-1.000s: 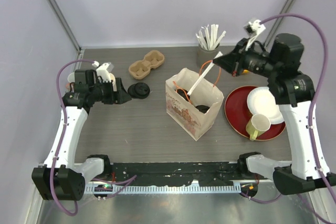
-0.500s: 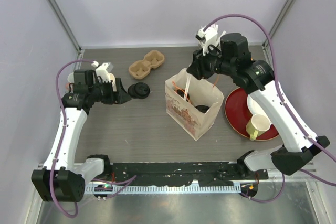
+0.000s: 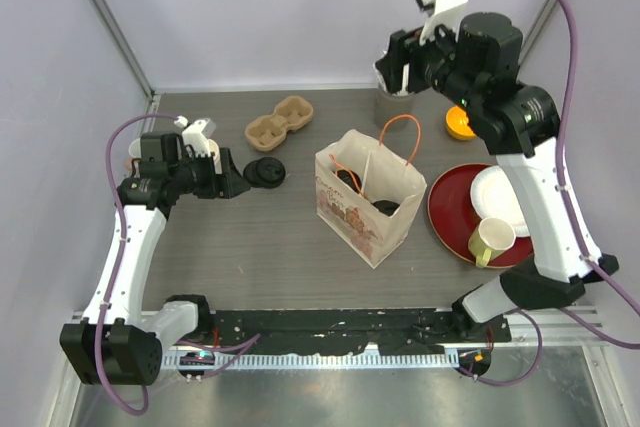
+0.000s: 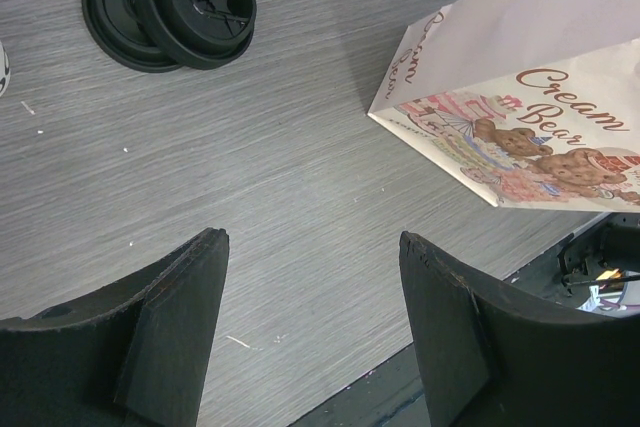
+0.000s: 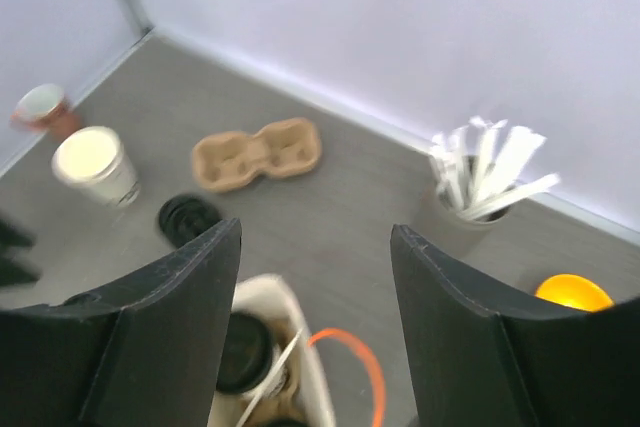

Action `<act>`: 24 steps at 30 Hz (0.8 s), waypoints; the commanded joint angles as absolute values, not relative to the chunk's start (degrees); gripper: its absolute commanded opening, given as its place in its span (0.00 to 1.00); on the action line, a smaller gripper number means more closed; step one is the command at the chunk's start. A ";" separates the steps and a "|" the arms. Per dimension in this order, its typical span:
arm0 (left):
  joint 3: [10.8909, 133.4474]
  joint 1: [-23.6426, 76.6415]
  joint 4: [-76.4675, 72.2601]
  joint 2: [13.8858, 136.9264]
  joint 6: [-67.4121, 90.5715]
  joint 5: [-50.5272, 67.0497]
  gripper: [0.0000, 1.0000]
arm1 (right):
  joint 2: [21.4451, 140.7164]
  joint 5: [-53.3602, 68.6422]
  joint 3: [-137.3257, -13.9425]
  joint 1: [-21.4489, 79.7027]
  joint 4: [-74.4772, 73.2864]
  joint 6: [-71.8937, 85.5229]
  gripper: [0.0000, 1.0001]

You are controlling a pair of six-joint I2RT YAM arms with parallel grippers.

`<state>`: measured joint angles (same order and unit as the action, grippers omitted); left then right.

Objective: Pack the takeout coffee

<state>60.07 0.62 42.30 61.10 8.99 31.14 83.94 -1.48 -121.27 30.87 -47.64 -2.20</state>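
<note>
The takeout coffee [image 5: 243,352], a cup under a black lid, stands inside the printed paper bag [image 3: 362,215] with orange handles; from above only its dark lid [image 3: 347,179] shows. A white wrapped straw [image 5: 272,379] leans in the bag beside it. My right gripper [image 3: 397,59] is raised high over the back of the table, behind the bag, open and empty [image 5: 315,230]. My left gripper [image 3: 238,187] hovers low at the left, open with nothing between its fingers [image 4: 312,239], near two loose black lids [image 4: 170,7].
A brown cardboard cup carrier [image 3: 280,124] lies at the back. A holder of wrapped straws [image 5: 480,187] and an orange object [image 3: 458,123] stand back right. A red plate [image 3: 447,219] carries white dishes and a yellow-green mug [image 3: 491,239]. A cream cup stack [image 5: 95,162] and a pinkish mug [image 5: 42,107] are far left.
My right gripper brought a white straw over the bag, opened and let it go inside, then rose back toward the rear. The left arm stayed still.
</note>
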 commanded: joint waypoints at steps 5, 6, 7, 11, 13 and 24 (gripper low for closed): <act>60.56 0.26 41.31 60.73 8.97 32.26 0.73 | 101.59 -0.80 -131.66 15.92 -42.64 2.64 0.54; 60.64 0.26 41.48 60.73 8.88 32.17 0.73 | 104.56 -0.70 -131.66 14.95 -41.58 1.24 0.52; 60.73 0.26 41.57 60.73 8.79 32.17 0.73 | 105.81 -0.70 -131.31 14.77 -39.22 0.36 0.47; 60.64 0.26 41.84 60.82 8.18 31.64 0.73 | 112.83 2.29 -131.57 14.33 -35.86 -2.02 0.40; 60.64 0.26 42.01 61.08 7.91 31.46 0.73 | 116.61 1.85 -132.80 14.06 -35.42 -2.02 0.40; 60.64 0.26 42.10 62.58 6.68 30.67 0.73 | 125.51 2.29 -133.86 13.62 -31.30 -0.62 0.40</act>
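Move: The right gripper, empty and high, goes for the straws in their grey holder: about 28 cm ahead of it, 7 cm to its right and some 34 cm below. The paper bag stands almost straight under the hand, around 38 cm down. Near the straws, the yellow bowl is about 24 cm ahead and 24 cm right of the hand, the cup tray 24 cm ahead and 21 cm left, both 46 cm lower. From the left gripper the straws lie roughly 35 cm ahead, 38 cm right and 8 cm below. Swing the right gripper away from the bag towards the straws, about 25 cm forward and a little to the right, dropping some 25 cm, mostly once the forward reach is well under way. Tip the fingers down about 20 degrees, turn them slightly clockwise, and narrow them to a partly open gap, slowing as they come close above the straws. ##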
